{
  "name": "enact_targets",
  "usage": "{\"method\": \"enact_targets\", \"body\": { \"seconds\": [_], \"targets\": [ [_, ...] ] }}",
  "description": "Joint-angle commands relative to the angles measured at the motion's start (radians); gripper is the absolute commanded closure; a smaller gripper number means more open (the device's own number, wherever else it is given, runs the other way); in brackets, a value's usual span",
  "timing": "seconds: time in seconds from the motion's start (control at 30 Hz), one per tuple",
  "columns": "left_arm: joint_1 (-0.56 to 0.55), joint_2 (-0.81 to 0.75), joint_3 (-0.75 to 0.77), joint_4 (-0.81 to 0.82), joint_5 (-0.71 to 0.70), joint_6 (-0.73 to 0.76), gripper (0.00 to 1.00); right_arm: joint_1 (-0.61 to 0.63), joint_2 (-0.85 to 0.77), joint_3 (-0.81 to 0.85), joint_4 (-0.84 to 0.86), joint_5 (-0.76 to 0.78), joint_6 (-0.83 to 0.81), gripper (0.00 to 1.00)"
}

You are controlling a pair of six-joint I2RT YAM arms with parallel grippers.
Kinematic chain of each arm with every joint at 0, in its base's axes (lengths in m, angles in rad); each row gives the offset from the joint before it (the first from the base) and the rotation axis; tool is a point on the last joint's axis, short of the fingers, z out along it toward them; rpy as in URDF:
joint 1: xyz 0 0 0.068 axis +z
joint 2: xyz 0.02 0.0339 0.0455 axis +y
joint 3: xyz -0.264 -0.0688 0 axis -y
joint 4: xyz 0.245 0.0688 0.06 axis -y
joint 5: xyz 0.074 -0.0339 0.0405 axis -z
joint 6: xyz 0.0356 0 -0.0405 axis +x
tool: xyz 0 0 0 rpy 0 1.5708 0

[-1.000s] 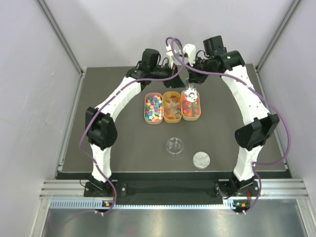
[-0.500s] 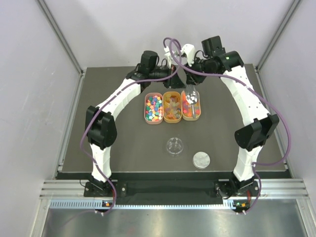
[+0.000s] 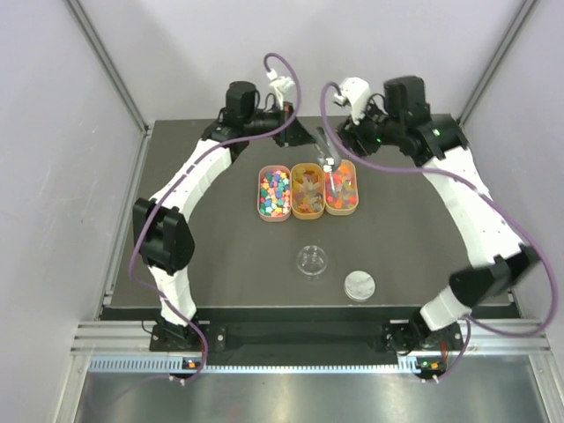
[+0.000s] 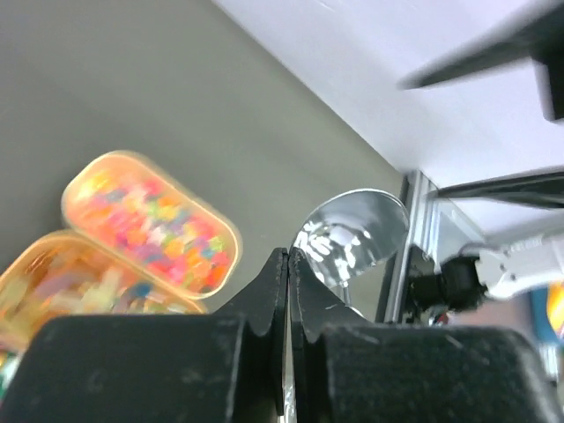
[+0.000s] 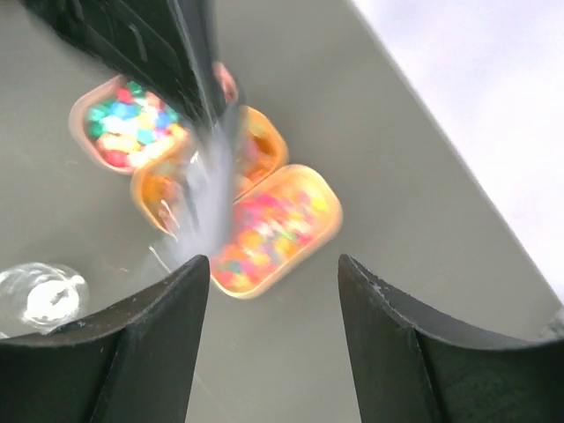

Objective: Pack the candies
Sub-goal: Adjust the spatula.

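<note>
The candies fill three orange trays: multicoloured stars (image 3: 275,194), pale yellow-orange gummies (image 3: 307,192) and red-orange pieces (image 3: 341,189). My left gripper (image 3: 298,134) (image 4: 289,256) is shut on the bowl end of a silver spoon (image 3: 324,148). The spoon's bowl (image 4: 352,231) juts past the fingertips, above the far end of the trays. My right gripper (image 3: 345,134) (image 5: 273,260) hangs open above the red-orange candies (image 5: 273,227), holding nothing. The spoon (image 5: 210,181) shows as a blur just left of its fingers.
A small round clear jar (image 3: 312,260) (image 5: 40,295) stands open near the table's middle. Its silver lid (image 3: 359,284) lies to the jar's right. Grey walls and metal rails close in the dark table (image 3: 203,256) on three sides.
My right gripper has opened, let go of the spoon and drawn back to the right. The left arm swung left, and the spoon's bowl rose off the right tray.
</note>
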Motion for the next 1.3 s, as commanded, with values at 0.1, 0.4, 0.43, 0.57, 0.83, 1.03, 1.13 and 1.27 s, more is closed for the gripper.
{"method": "enact_targets", "body": {
  "seconds": [0.1,0.4,0.43,0.57,0.83,1.03,1.13,1.27],
  "targets": [
    [0.219,0.036,-0.091,0.189,-0.03,-0.346,1.0,-0.008,-0.483,-0.595,0.599,-0.029,-0.07,0.45],
    [0.274,0.059,-0.153,0.338,0.061,-0.598,1.0,0.29,-0.59,-1.2,1.316,0.129,-0.406,0.53],
    [0.273,0.055,-0.161,0.323,0.051,-0.626,1.0,0.303,-0.568,-1.218,1.373,0.134,-0.427,0.53],
    [0.273,0.018,-0.178,0.284,0.015,-0.658,1.0,0.365,-0.409,-1.208,1.605,0.2,-0.447,0.53],
    [0.274,-0.039,-0.213,0.266,-0.005,-0.687,1.0,0.388,-0.18,-1.115,1.912,0.248,-0.538,0.62],
    [0.289,-0.059,-0.233,0.281,0.016,-0.709,1.0,0.383,-0.148,-1.065,1.906,0.278,-0.519,0.68],
    [0.299,-0.071,-0.246,0.289,0.033,-0.719,1.0,0.38,-0.136,-1.055,1.897,0.28,-0.507,0.72],
    [0.309,-0.086,-0.278,0.323,0.064,-0.739,1.0,0.377,-0.119,-1.051,1.883,0.259,-0.499,0.73]
  ]
}}
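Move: The left hand already pinches the spatula by its bowl; the handle hangs back and down, its middle about 8 cm back, 5 cm right and 8 cm below. For the open right hand, that handle lies about 8 cm back, 4 cm left and 9 cm below. The orange candy box stands some 28 cm under the right hand and 4 cm farther out; the amber box is 9 cm left of it. The left hand keeps its pinch on the bowl rim, carrying the spatula about 12 cm left and 6 cm out, slightly down, tipping and turning it handle towards the right hand. The right hand loops back and down, then left, forward and up to the handle, pitching its fingers up some 60 degrees and half closing; a grip can't be seen. ##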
